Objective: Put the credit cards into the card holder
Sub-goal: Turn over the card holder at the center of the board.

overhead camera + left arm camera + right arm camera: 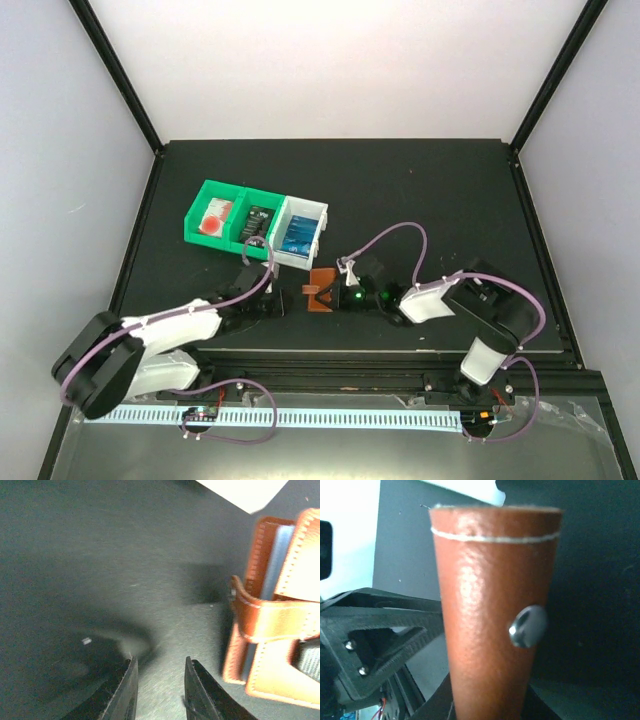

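Observation:
The brown card holder point(321, 291) stands on the black table between my two grippers. My right gripper point(341, 294) is shut on its snap flap point(492, 605), which fills the right wrist view, with the metal stud point(527, 626) on its side. My left gripper point(159, 682) sits just left of the card holder point(272, 630), jaws a little apart with only bare table between them. A bluish strip point(281, 560) shows between the leather leaves. A red and white credit card point(213, 217), a black one point(257, 222) and a blue one point(296, 236) lie in the bins.
Two joined green bins point(196, 236) and a white bin point(318, 214) stand in a row just behind the left gripper. The white bin's corner point(245, 492) shows at the top of the left wrist view. Black frame posts rise at the table's back corners.

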Robot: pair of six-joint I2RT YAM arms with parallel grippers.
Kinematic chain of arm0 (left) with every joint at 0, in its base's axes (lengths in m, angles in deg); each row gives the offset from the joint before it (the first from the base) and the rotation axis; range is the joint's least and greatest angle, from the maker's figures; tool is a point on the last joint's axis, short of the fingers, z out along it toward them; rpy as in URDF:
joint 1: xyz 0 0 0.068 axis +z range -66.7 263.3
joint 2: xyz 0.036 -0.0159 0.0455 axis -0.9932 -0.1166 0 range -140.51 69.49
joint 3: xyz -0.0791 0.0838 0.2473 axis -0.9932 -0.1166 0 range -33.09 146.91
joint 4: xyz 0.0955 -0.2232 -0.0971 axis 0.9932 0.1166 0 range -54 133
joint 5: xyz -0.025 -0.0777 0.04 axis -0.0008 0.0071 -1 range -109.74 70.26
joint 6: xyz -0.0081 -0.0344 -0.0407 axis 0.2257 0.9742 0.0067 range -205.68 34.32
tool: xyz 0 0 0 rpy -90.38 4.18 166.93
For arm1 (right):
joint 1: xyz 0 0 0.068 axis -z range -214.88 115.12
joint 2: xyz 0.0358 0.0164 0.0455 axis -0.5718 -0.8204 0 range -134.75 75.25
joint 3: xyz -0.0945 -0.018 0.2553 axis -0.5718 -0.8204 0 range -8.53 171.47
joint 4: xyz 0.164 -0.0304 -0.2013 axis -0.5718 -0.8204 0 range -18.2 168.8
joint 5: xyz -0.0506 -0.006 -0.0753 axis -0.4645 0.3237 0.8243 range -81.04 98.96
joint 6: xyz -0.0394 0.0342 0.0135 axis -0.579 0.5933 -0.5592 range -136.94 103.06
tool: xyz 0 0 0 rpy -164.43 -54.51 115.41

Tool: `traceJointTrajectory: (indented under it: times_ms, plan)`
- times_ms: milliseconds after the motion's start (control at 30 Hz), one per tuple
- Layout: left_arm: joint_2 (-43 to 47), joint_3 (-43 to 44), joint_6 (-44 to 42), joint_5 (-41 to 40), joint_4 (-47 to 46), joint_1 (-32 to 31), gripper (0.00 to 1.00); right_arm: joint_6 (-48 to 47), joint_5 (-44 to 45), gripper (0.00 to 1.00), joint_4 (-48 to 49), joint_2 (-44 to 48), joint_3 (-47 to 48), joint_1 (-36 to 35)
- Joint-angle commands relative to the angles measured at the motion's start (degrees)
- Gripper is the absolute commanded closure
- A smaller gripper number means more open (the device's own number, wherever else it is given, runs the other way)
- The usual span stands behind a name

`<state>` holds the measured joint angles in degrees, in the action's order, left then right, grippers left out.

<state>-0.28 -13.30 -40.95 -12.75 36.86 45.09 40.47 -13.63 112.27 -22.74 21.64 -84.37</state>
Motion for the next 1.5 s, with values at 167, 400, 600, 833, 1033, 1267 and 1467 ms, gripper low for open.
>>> traceJointTrajectory:
  times_ms: [167, 400, 600, 833, 1033, 1267, 1467]
  plan:
    - [19.1, 2.1, -0.8, -14.2, 18.6, -0.1, 0.57, -14.3, 16.1, 0.91, -38.7, 13.6, 8.5, -0.2]
    - [29.4, 3.6, -2.0, -14.2, 21.1, 0.0, 0.39, -16.7, 42.4, 0.99, -76.8, 19.7, 17.8, -0.2]
    - [29.8, 6.6, -3.8, -11.9, 23.3, 0.1, 0.36, -10.6, 56.5, 0.98, -97.0, 17.8, 23.7, -0.2]
    - [31.2, 9.4, -5.1, -12.4, 25.8, 0.2, 0.35, -5.6, 61.3, 0.98, -103.9, 5.1, 27.3, -1.9]
    - [32.6, 10.8, -5.6, -14.0, 27.6, 0.3, 0.34, -5.6, 59.9, 0.95, -103.7, -5.7, 34.9, -8.0]
    - [33.0, 11.5, -6.0, -14.3, 29.0, 0.6, 0.34, -12.2, 49.5, 0.73, -91.9, -9.9, 37.7, -11.4]
    - [33.0, 11.9, -6.6, -11.8, 28.6, 0.8, 0.28, -14.5, 41.4, 0.55, -81.8, -4.7, 35.6, -11.4]
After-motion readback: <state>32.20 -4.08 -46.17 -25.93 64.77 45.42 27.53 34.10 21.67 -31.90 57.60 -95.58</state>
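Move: My right hand already grips the card holder, whose middle lies about 2 cm ahead of the hand point and 1 cm left of it. The bare board where I bring it down is some 13 cm to the right, level fore and aft, about 3 cm lower. From this hand the white tray is 13 cm ahead and 3 cm left, the green tray 16 cm ahead and 17 cm left. From my left hand the card holder is about 8 cm right, 2 cm ahead and 1 cm higher. With my right hand I keep the card holder pinched, lift it about 4 cm and swing it some 23 cm right, rolling the wrist about 90 degrees so the left-pointing fingers turn down; then I sink 6 cm while coming back left about 10 cm, and start opening the fingers near the board. My empty left hand, opening wider, slips left and rises about 13 cm, tipping its fingers up forward. ##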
